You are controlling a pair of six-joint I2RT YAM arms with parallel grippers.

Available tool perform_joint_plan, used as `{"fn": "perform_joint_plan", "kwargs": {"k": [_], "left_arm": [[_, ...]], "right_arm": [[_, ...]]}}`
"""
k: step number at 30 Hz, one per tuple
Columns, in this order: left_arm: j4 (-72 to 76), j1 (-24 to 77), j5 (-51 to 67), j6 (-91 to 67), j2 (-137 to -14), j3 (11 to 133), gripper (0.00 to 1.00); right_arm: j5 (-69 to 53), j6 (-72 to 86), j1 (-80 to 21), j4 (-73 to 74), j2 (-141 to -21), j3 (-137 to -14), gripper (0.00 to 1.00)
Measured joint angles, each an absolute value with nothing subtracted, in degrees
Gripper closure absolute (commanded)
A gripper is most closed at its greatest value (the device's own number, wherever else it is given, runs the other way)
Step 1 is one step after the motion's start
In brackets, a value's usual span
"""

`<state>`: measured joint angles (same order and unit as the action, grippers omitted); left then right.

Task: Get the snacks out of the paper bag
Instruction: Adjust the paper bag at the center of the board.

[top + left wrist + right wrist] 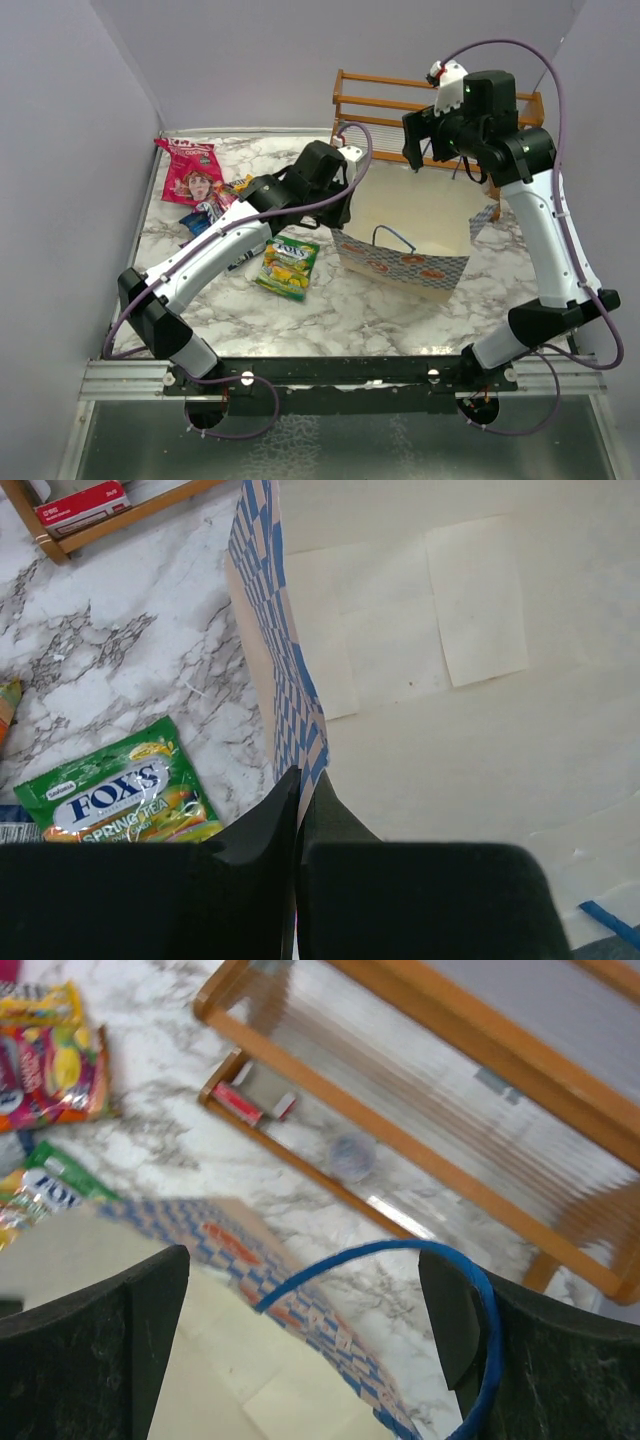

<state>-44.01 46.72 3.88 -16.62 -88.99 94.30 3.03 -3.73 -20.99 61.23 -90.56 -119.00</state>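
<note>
The blue-and-white checkered paper bag (400,265) stands open mid-table, and only bare cream shows inside it (450,680). My left gripper (343,212) (300,780) is shut on the bag's left wall, one finger outside and one inside. My right gripper (425,152) (305,1290) hangs open over the bag's far right edge. A blue cord handle (380,1255) arches between its fingers and runs along the right one. Out on the marble lie snacks: a pink-red bag (190,172), a green-yellow packet (290,265) (120,800), and small packets (215,205) (50,1060).
A wooden rack (390,100) (450,1090) stands against the back wall right behind the bag, with a small red box (85,505) on its lower rail. Grey walls close in the table on the left, right and back.
</note>
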Motion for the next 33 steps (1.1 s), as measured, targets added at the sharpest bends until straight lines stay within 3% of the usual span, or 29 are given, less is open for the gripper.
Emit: {"fn": "perform_joint_plan", "kwargs": {"k": [9,14,15,18,26,33], "left_arm": [[-45.9,43.1,6.7,-14.8,-90.1,94.3,0.88],[-46.3,42.8,8.1,-13.4,-90.0,94.3,0.37],[-46.7,42.6,8.4,-13.0,-89.9,94.4,0.29],[-49.4,42.3,8.5,-11.4,-89.6,96.7,0.19],[-47.8,36.6,10.2,-9.0,-83.9,105.7,0.18],[-34.4,28.7,25.2,-14.1,-83.1,103.3,0.23]], "right_arm": [[-16.1,-11.6,-21.0,55.5,-79.4,-98.0,0.0],[-25.6,-13.3,-21.0,49.6,-77.5,-95.5,0.01],[-27.1,-13.4,-21.0,48.8,-77.3,-95.3,0.01],[-31.5,-14.1,-21.0,45.9,-76.0,-93.1,0.01],[-35.0,-16.2,-21.0,42.8,-74.5,-90.8,0.0],[-36.9,-16.8,-21.0,41.1,-73.5,-88.7,0.01]]}}
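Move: The left hand pinches the left corner of the paper bag's rim; the bag's middle is about 15 cm to its right, 3 cm ahead and 13 cm below. The green snack pack lies roughly 10 cm left, 4 cm ahead and 26 cm below it. From the right hand, open with the far blue handle looped round one finger, the bag's middle is some 8 cm back, 3 cm left and 23 cm down; the wooden rack stands about 16 cm ahead, 3 cm right and 28 cm lower. Back and to the left by about 8 cm each way, dipping early, the right hand comes over the bag while turning some 40 degrees counter-clockwise, fingers wide and the blue handle still hooked. The left hand eases a little left, forward and down with the rim corner, opens wide to let go, then climbs clear of the bag by about 15 cm, drifting left and forward and tilting. ##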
